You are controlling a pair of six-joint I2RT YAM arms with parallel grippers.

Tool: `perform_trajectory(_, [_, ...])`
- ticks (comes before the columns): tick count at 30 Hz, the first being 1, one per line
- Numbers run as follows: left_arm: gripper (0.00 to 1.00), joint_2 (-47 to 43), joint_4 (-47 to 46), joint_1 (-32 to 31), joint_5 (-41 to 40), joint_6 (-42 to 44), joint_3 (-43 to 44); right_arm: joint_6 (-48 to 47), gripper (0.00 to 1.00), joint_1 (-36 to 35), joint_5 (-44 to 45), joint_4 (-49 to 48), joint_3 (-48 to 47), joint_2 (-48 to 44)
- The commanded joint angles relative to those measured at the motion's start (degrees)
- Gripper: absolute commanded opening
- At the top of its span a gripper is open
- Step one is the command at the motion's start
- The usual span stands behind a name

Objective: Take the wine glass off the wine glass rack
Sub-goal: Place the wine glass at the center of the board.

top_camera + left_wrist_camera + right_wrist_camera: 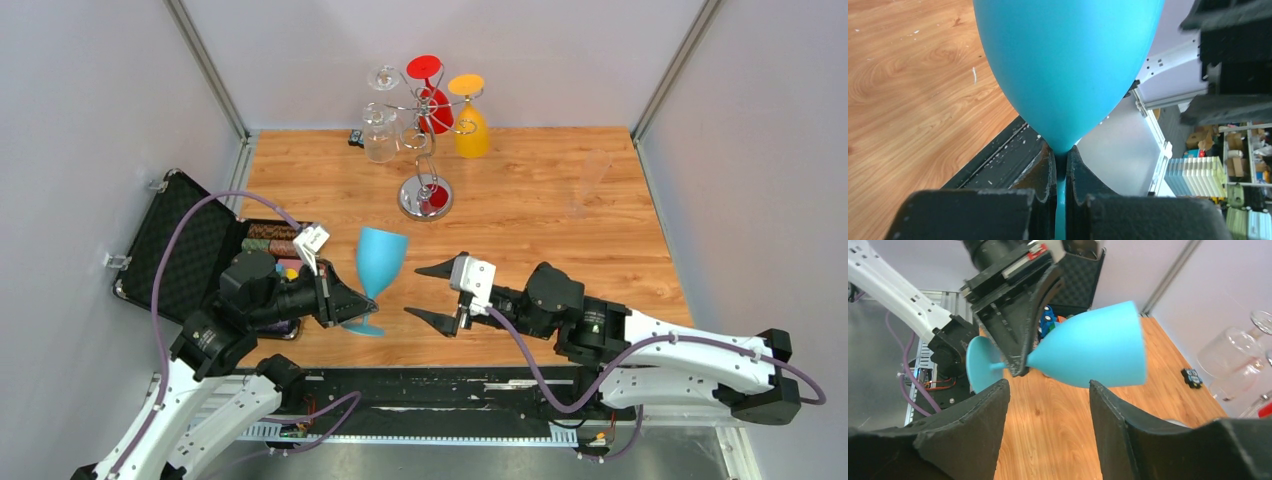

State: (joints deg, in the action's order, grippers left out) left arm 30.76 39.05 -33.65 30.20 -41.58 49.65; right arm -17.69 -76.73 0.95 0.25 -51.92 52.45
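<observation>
The blue wine glass (381,260) is off the rack, upright over the near part of the table. My left gripper (362,307) is shut on its thin stem just under the bowl; in the left wrist view the bowl (1068,65) fills the top above the gripper (1061,155). My right gripper (415,291) stands open just right of the glass, not touching it. In the right wrist view the glass (1098,350) lies beyond that gripper (1048,385). The chrome wine glass rack (424,197) stands at the back.
On the rack hang a red glass (432,100), a yellow glass (470,125) and clear glasses (380,130). A clear flute (590,180) stands at the right. An open black case (190,250) lies at the left edge. A small black object (356,137) sits by the back wall.
</observation>
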Motion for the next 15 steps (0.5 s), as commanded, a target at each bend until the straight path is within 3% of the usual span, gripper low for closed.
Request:
perform_trajectory(1, [0.00,-1.13,3.55,0.00,2.69,6.46,0.67,4.27,0.62,1.14,4.81,8.52,-8.09,1.40])
perform_trajectory(8, [0.00,-2.79,8.50,0.07,8.59,13.19,1.83,8.93,0.62,4.56,0.14,20.28,-20.37,7.67])
perform_trajectory(15, [0.00,-4.50,15.60,0.06,10.70,19.28,4.09,13.68,0.58,10.40,-16.69,30.77,-31.03,13.25])
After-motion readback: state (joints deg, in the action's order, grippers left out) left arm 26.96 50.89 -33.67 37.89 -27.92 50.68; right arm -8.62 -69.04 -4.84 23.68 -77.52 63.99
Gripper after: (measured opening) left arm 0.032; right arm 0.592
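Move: The blue wine glass, stem still pinched in the left hand and bowl leaning forward, has its bowl about 5 cm ahead, 5 cm left and slightly below the open right hand; the rack's foot stands some 33 cm ahead, 1 cm right and 32 cm below that hand. From the left hand, the board's centre lies roughly 23 cm ahead, 10 cm right and 27 cm down, the open case about 13 cm ahead, 21 cm left and 26 cm down. Left hand, still pinching the stem, draws back 5 cm; open right hand rises 4 cm, forward towards the rim. ##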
